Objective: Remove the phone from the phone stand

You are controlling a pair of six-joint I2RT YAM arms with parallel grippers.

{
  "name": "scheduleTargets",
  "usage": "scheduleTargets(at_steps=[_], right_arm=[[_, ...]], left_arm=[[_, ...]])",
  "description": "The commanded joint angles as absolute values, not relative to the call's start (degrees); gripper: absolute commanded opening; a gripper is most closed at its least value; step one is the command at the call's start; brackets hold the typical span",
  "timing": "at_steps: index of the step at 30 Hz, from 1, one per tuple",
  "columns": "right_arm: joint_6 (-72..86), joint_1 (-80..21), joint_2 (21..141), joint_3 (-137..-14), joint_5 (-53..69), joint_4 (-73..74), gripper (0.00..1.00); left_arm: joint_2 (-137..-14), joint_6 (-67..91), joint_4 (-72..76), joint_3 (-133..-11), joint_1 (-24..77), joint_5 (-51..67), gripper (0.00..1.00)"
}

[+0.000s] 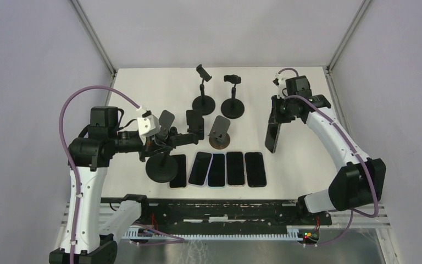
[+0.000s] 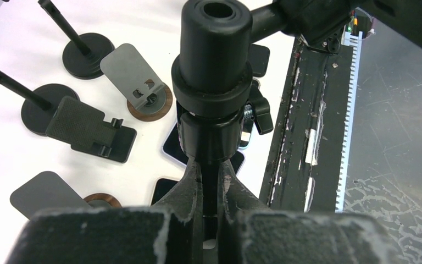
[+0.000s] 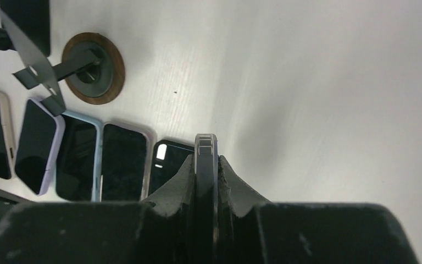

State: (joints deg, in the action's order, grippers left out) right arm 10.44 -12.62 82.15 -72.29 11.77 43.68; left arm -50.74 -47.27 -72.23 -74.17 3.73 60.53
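Note:
My right gripper (image 1: 279, 114) is shut on a dark phone (image 1: 272, 135), which hangs edge-down over the table's right side, away from every stand. The right wrist view shows the phone's thin edge (image 3: 205, 157) pinched between the fingers of that gripper (image 3: 205, 163). At the left, my left gripper (image 1: 154, 144) is shut on the pole of a black phone stand (image 1: 162, 168) with a round base. Seen from the left wrist, the stand's thick black collar (image 2: 215, 82) rises just past the left gripper (image 2: 210, 165). No phone sits in this stand.
Several phones (image 1: 217, 169) lie face up in a row near the front edge. Two black pole stands (image 1: 204, 102) (image 1: 233, 105) are at the back. A folded black stand (image 1: 195, 123) and a grey plate stand on a wooden base (image 1: 220, 135) sit mid-table.

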Motion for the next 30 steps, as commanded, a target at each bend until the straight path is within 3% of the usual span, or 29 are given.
scheduleTargets(at_steps=[1,7,14,23,30], right_arm=[[7.42,-13.05,78.82,-70.97,3.96,45.17,0.0],[6.88,-13.71,79.18,-60.7,5.01,44.7,0.0],[6.02,-16.18,82.96,-58.1,12.69,43.95,0.02],[5.02,-16.28,92.24,-60.42,15.25,39.98,0.37],[5.93,-16.11,93.7,-61.97,5.82,39.21,0.67]], left_arm=[[-50.36,-45.64,-68.61,-76.29,3.78,64.78,0.02],[-50.94,-45.68,-67.37,-75.89,3.78,65.5,0.02],[-51.82,-42.86,-64.48,-75.95,3.79,66.63,0.02],[-51.66,-41.63,-63.5,-76.17,3.81,66.53,0.02],[-50.71,-41.77,-63.46,-75.74,3.78,65.77,0.02]])
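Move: The right hand holds the phone. Its goal, the bare table just right of the row of laid-down phones, lies about 11 cm back, 1 cm right and 16 cm below. The black phone ending the row is roughly 15 cm back and 6 cm left of the hand; the next phone, some 13 cm left and as far back. The wood-base stand stands about 18 cm left and 3 cm back. From the left hand, the spot is around 7 cm ahead, 37 cm right, 31 cm below. Still pinching the phone at its outer end, the right hand lowers it some 14 cm and draws back about 7 cm towards the spot beside the black phone, swinging slightly right and back left on the way. The wrist tips the fingers about 20 degrees nearer to straight down; over the last stretch the fingers open wide around the phone while the hand keeps sinking. ##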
